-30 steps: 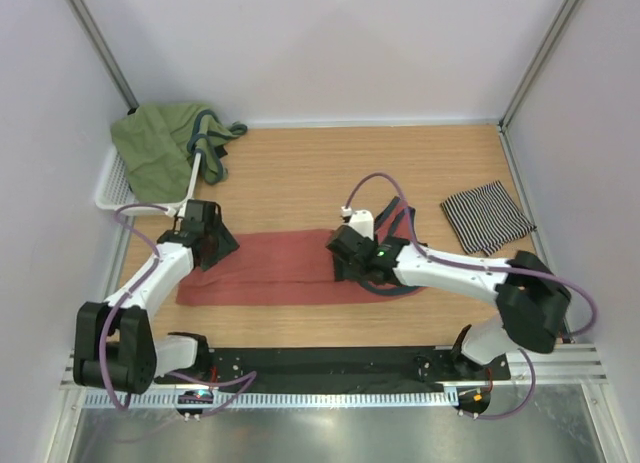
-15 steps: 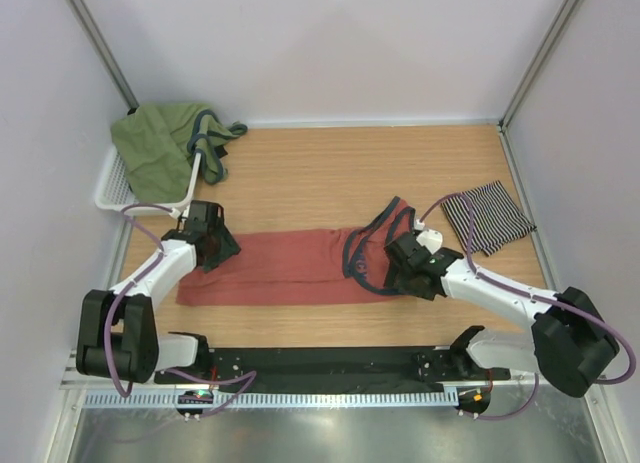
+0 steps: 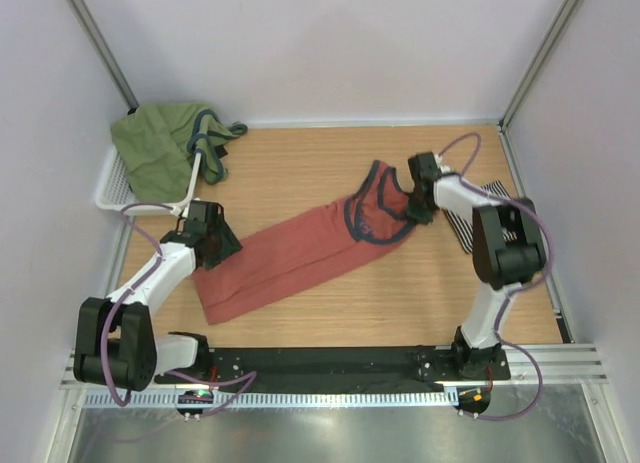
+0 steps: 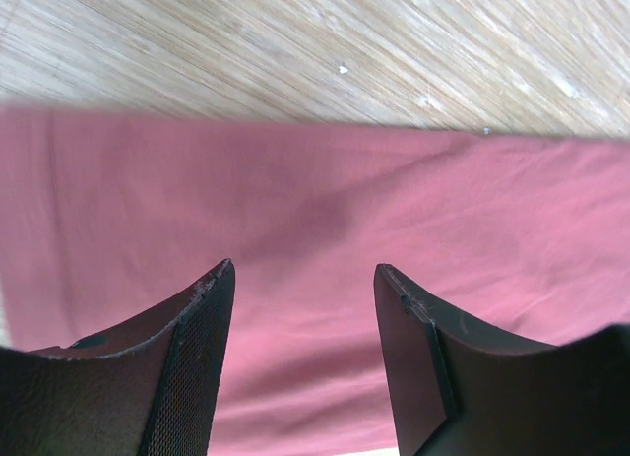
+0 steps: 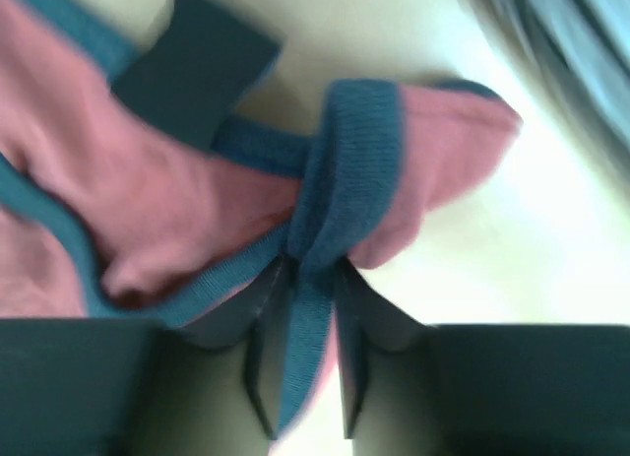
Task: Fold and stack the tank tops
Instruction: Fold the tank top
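The salmon-red tank top lies stretched on a slant from the near left to the far right. Its teal-trimmed strap end is bunched by my right gripper. In the right wrist view that gripper is shut on the teal trim of the red tank top. My left gripper sits over the hem end, and in its wrist view it stands open with red cloth below it and nothing between the fingers. The striped tank top lies folded at the right, partly behind the right arm.
A white basket at the far left holds an olive-green cloth and a teal-trimmed garment draped over its rim. Metal frame posts and white walls close in the wooden table on three sides.
The right gripper has swung from the table's middle to the far right and shut on the teal trim. The red top, flat before, now runs diagonally. The left gripper has hardly moved.
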`<action>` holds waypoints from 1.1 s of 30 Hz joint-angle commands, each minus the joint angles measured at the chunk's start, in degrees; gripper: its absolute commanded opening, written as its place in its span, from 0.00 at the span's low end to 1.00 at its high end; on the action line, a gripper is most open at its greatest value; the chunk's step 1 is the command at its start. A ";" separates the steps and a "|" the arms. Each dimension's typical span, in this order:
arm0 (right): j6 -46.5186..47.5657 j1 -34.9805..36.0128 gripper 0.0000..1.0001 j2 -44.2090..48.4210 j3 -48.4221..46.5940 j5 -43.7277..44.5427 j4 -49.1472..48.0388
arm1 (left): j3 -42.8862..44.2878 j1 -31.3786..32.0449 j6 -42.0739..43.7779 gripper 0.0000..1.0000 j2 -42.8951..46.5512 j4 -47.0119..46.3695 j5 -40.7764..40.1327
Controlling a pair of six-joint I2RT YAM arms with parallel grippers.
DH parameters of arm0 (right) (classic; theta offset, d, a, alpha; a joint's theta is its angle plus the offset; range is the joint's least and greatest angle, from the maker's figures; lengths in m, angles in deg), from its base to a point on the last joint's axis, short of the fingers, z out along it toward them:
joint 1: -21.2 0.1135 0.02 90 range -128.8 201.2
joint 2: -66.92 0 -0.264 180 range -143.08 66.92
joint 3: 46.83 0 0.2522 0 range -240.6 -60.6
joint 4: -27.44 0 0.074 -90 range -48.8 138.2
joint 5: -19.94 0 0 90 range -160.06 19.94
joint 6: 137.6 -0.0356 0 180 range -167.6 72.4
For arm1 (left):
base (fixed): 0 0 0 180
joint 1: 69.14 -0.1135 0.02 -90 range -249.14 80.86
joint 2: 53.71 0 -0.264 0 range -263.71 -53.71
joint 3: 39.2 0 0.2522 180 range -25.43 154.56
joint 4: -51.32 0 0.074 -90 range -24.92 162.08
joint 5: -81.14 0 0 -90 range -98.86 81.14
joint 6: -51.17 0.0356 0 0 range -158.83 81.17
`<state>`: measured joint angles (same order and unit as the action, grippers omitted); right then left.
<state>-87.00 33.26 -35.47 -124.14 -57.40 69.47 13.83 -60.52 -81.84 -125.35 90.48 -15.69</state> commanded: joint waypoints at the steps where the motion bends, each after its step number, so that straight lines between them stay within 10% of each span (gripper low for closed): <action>1: 5.55 -0.63 0.38 -11.83 -17.71 4.28 4.23 | -0.16 0.52 1.17 0.60 -0.78 -1.85 1.11; 10: 13.20 -1.16 0.67 -13.70 -34.25 -3.35 3.27 | -2.79 1.84 2.92 0.58 0.45 -6.24 1.38; 23: 9.69 6.66 0.73 -34.88 -68.43 2.62 15.22 | -4.64 2.45 3.98 0.58 1.94 -9.06 2.70; 33: 5.65 10.61 0.73 -42.36 -71.89 4.47 10.93 | -5.25 2.89 4.42 0.58 2.55 -10.29 2.79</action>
<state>-79.87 43.33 -76.82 -192.49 -55.54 82.08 8.83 -57.99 -78.62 -124.10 83.16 -13.27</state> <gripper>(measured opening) 0.733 0.577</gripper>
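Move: The right hand, low over the table, still pinches the red tank top's near shoulder strap; the far shoulder strap, its next aim, lies about 16 cm ahead and 8 cm left. From that hand, the tank top's body is centred some 26 cm left and 8 cm back, and the folded striped top about 15 cm right, level. From the left hand the far strap lies roughly 25 cm ahead, 33 cm right and 5 cm below. Right hand sweeps the held strap forward, opens, and arcs over towards the far strap, 25 cm forward-left overall. ##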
